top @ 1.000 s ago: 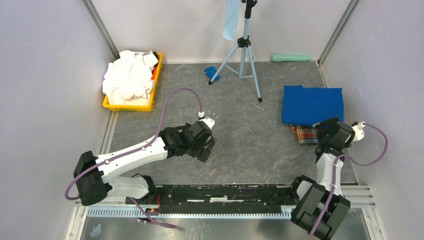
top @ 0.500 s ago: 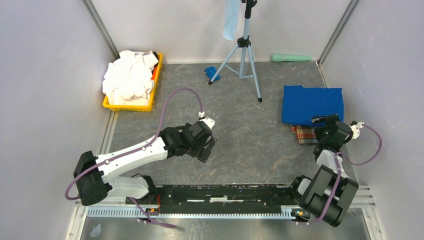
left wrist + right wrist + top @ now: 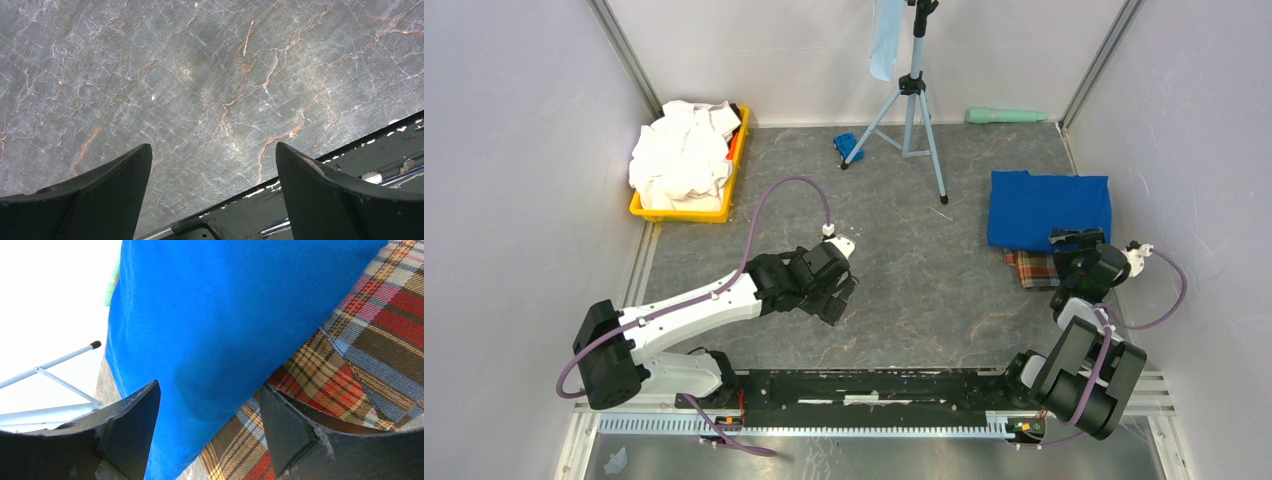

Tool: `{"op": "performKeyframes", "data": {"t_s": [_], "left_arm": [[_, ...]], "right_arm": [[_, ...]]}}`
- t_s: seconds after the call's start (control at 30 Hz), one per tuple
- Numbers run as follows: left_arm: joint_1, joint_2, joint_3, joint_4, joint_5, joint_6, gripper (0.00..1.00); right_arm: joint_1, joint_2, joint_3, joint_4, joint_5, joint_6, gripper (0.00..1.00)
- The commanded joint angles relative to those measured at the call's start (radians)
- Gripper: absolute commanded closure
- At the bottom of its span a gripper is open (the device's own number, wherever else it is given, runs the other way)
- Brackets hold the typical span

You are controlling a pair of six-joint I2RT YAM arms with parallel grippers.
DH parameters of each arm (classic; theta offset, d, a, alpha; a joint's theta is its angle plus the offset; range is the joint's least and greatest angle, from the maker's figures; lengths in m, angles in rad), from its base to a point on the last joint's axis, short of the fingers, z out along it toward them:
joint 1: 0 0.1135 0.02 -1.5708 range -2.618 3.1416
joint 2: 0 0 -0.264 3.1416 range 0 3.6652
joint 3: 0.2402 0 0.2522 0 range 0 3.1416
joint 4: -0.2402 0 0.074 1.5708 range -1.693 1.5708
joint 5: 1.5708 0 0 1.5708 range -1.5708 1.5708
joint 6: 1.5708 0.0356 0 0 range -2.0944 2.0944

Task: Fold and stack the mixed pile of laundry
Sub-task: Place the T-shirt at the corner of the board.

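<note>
The laundry pile [image 3: 684,158], mostly white shirts with a black and an orange piece at its edge, fills a yellow tray [image 3: 646,211] at the back left. At the right lies a folded royal-blue T-shirt [image 3: 1049,208] [image 3: 225,315] on a red-green plaid cloth [image 3: 1030,268] [image 3: 370,345]. My right gripper [image 3: 1072,239] [image 3: 209,387] is at the near edge of this stack. Its jaws stand apart, one over the blue shirt, the other over the plaid. My left gripper [image 3: 839,300] [image 3: 212,147] hangs open over bare marble table, holding nothing.
A tripod [image 3: 914,100] stands at the back middle with a pale-blue cloth [image 3: 886,40] hanging from it. A small bright-blue object [image 3: 848,146] lies by its foot. A green cylinder [image 3: 1006,115] rests against the back wall. The black base rail [image 3: 864,385] [image 3: 300,210] runs along the near edge.
The right arm's elbow has swung and its gripper has edged onto the blue shirt's near edge, jaws narrowing a little. The left arm has not moved.
</note>
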Motion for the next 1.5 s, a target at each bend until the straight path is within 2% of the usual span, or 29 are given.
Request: {"op": "performKeyframes", "data": {"t_s": [0.0, 0.07, 0.23, 0.33, 0.4, 0.47, 0.7, 0.97, 1.3, 1.47], "left_arm": [[0.003, 0.004, 0.024, 0.017, -0.023, 0.038, 0.02], [0.003, 0.002, 0.023, 0.017, -0.024, 0.037, 0.02], [0.003, 0.005, 0.023, 0.017, -0.022, 0.036, 0.02], [0.004, 0.009, 0.024, 0.017, -0.021, 0.037, 0.02], [0.004, 0.009, 0.024, 0.017, -0.022, 0.037, 0.02], [0.003, 0.006, 0.024, 0.018, -0.022, 0.037, 0.02], [0.003, 0.001, 0.023, 0.016, -0.026, 0.037, 0.02], [0.003, 0.004, 0.023, 0.014, -0.022, 0.037, 0.02], [0.003, 0.002, 0.024, 0.015, -0.021, 0.040, 0.02], [0.003, 0.007, 0.024, 0.014, -0.022, 0.039, 0.02]], "right_arm": [[-0.010, 0.024, 0.014, 0.076, 0.013, 0.002, 0.26], [-0.013, 0.044, 0.016, 0.091, 0.008, 0.000, 0.35], [-0.017, 0.058, 0.047, 0.074, 0.011, -0.033, 0.64], [-0.023, 0.052, 0.080, 0.027, 0.018, -0.056, 0.78], [-0.022, 0.057, 0.128, -0.036, 0.016, -0.084, 0.93], [-0.024, 0.070, 0.188, -0.115, 0.019, -0.116, 0.99], [-0.028, 0.097, 0.349, -0.351, 0.081, -0.275, 1.00], [-0.040, 0.121, 0.431, -0.481, 0.113, -0.421, 1.00], [-0.077, 0.218, 0.443, -0.485, 0.107, -0.512, 1.00], [-0.080, 0.217, 0.519, -0.494, -0.003, -0.530, 1.00]]}}
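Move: The blue T-shirt lies on the plaid shirt with its middle about 5 cm ahead of the right hand, 8 cm to its left and 2 cm lower; its near edge, towards the right corner, is right at the open fingers. The plaid shirt's middle is about 2 cm ahead, 6 cm left and 5 cm down. The tripod's nearest foot stands some 8 cm ahead and 28 cm left. From the left hand the T-shirt is roughly 19 cm ahead and 43 cm right. The T-shirt's near edge by its right corner gets pinched as the right fingers shut on it after a 1 cm dip; the hand then lifts about 4 cm while drawing the cloth to the right and slightly forward, and lowers it by about as much, still going right and easing back. It ends some 5.5 cm to the right, tipped about 25 degrees further down, grip kept. ##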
